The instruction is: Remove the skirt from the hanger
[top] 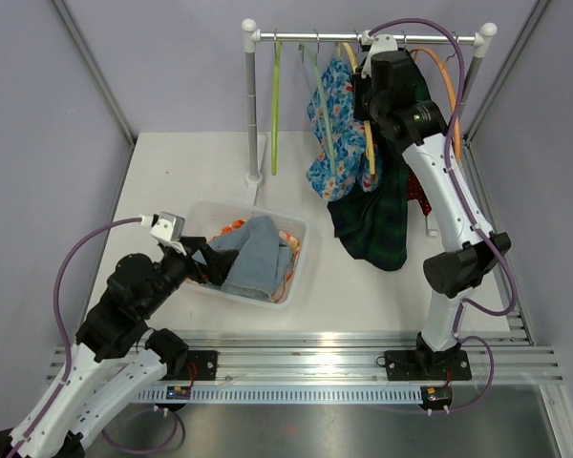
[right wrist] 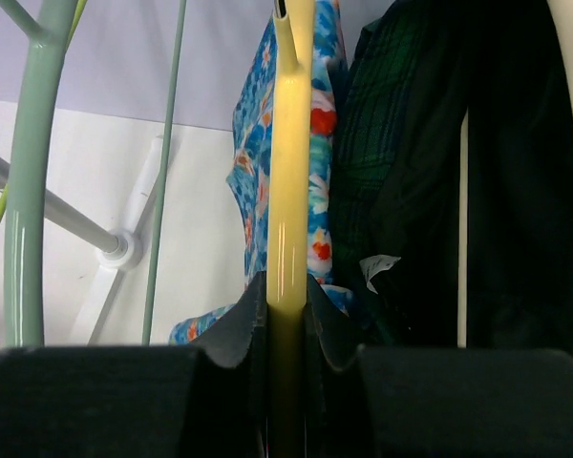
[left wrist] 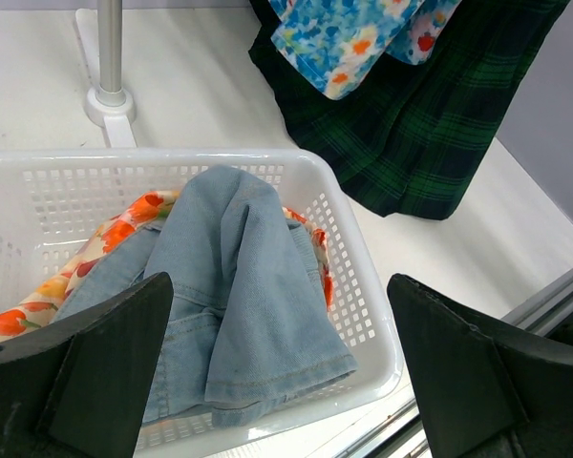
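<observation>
Two skirts hang from the rack's rail (top: 363,38): a blue floral skirt (top: 332,129) and a dark green plaid skirt (top: 382,224) that reaches down to the table. A yellow hanger (right wrist: 291,172) runs down between them. My right gripper (right wrist: 286,296) is up at the rail and shut on the yellow hanger's arm, seen from above as the right gripper (top: 368,100) beside the yellow hanger (top: 371,153). I cannot tell which skirt this hanger carries. My left gripper (left wrist: 279,286) stands open over the basket, holding nothing.
A white mesh basket (top: 298,234) at front left holds a light denim garment (left wrist: 239,286) and an orange floral cloth (left wrist: 124,224). Empty lime (top: 276,105), pale green (right wrist: 29,191) and orange (top: 447,86) hangers share the rail. The rack's post and foot (top: 256,143) stand behind the basket.
</observation>
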### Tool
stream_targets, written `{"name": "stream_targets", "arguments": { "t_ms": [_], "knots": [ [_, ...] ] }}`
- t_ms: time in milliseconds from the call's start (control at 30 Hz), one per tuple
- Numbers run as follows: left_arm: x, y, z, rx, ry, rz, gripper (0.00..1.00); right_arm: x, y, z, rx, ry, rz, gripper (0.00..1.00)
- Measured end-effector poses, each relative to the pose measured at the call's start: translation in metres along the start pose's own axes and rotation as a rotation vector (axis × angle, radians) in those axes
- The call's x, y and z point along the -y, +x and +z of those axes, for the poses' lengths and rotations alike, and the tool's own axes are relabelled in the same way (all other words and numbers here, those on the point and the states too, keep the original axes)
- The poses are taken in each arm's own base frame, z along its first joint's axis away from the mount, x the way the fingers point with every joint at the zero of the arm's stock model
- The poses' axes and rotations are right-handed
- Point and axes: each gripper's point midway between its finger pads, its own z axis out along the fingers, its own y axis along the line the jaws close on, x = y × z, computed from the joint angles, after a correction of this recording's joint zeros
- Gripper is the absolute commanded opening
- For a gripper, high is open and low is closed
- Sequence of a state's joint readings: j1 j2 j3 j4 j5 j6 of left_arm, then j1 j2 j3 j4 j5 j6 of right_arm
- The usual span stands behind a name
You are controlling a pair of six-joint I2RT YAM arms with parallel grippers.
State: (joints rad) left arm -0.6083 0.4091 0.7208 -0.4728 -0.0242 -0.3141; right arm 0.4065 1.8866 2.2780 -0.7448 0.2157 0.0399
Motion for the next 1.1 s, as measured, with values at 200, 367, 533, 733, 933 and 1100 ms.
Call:
{"name": "stream_targets", "arguments": {
  "t_ms": [200, 367, 533, 733, 933, 1100],
  "knots": [
    [0.001, -0.001, 0.0, 0.006, 0.007, 0.001, 0.99, 0.001, -0.018, -0.01, 0.043, 0.002, -0.001, 0.0],
    [0.009, -0.004, 0.001, 0.021, 0.052, 0.006, 0.99, 0.001, -0.031, -0.026, 0.081, -0.011, 0.007, 0.0],
    [0.02, -0.002, 0.008, 0.048, 0.133, 0.044, 0.99, 0.003, -0.042, -0.06, 0.116, -0.042, 0.014, 0.0],
    [0.039, -0.004, 0.022, 0.055, 0.244, 0.1, 0.99, 0.001, -0.03, -0.092, 0.111, -0.096, 0.005, 0.0],
    [0.056, -0.005, 0.039, 0.05, 0.341, 0.134, 0.99, -0.004, -0.001, -0.11, 0.066, -0.161, -0.011, 0.0],
    [0.087, 0.013, 0.053, -0.012, 0.451, 0.205, 0.99, -0.008, 0.034, -0.117, 0.004, -0.206, -0.02, 0.0]
  ]
}}
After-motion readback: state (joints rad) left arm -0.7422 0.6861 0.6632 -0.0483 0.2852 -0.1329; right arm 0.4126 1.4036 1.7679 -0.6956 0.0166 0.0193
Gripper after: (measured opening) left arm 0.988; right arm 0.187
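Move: Already pinched in the right fingers, the yellow hanger still hooks over the rail, about 8 cm ahead and 7 cm above that hand. Its blue flowered skirt hangs centred some 16 cm below, 3 cm ahead and 3 cm left; the sage hanger is roughly level, 8 cm left, the tartan skirt 8 cm right, 2 cm ahead and 18 cm below. From the left hand the flowered skirt lies about 28 cm ahead, 26 cm right and 3 cm lower; the basket is 8 cm ahead, 5 cm right, 20 cm below. Lifting the yellow hanger about 6 cm to clear the rail, the right hand draws it roughly 12 cm back towards the robot, then lowers it nearly to its starting height, keeping its pinch and turning slightly counter-clockwise. The left hand, fingers still wide open, swings about 10 cm right over the basket towards the flowered skirt, turning some 25 degrees clockwise and tipping up a little. ##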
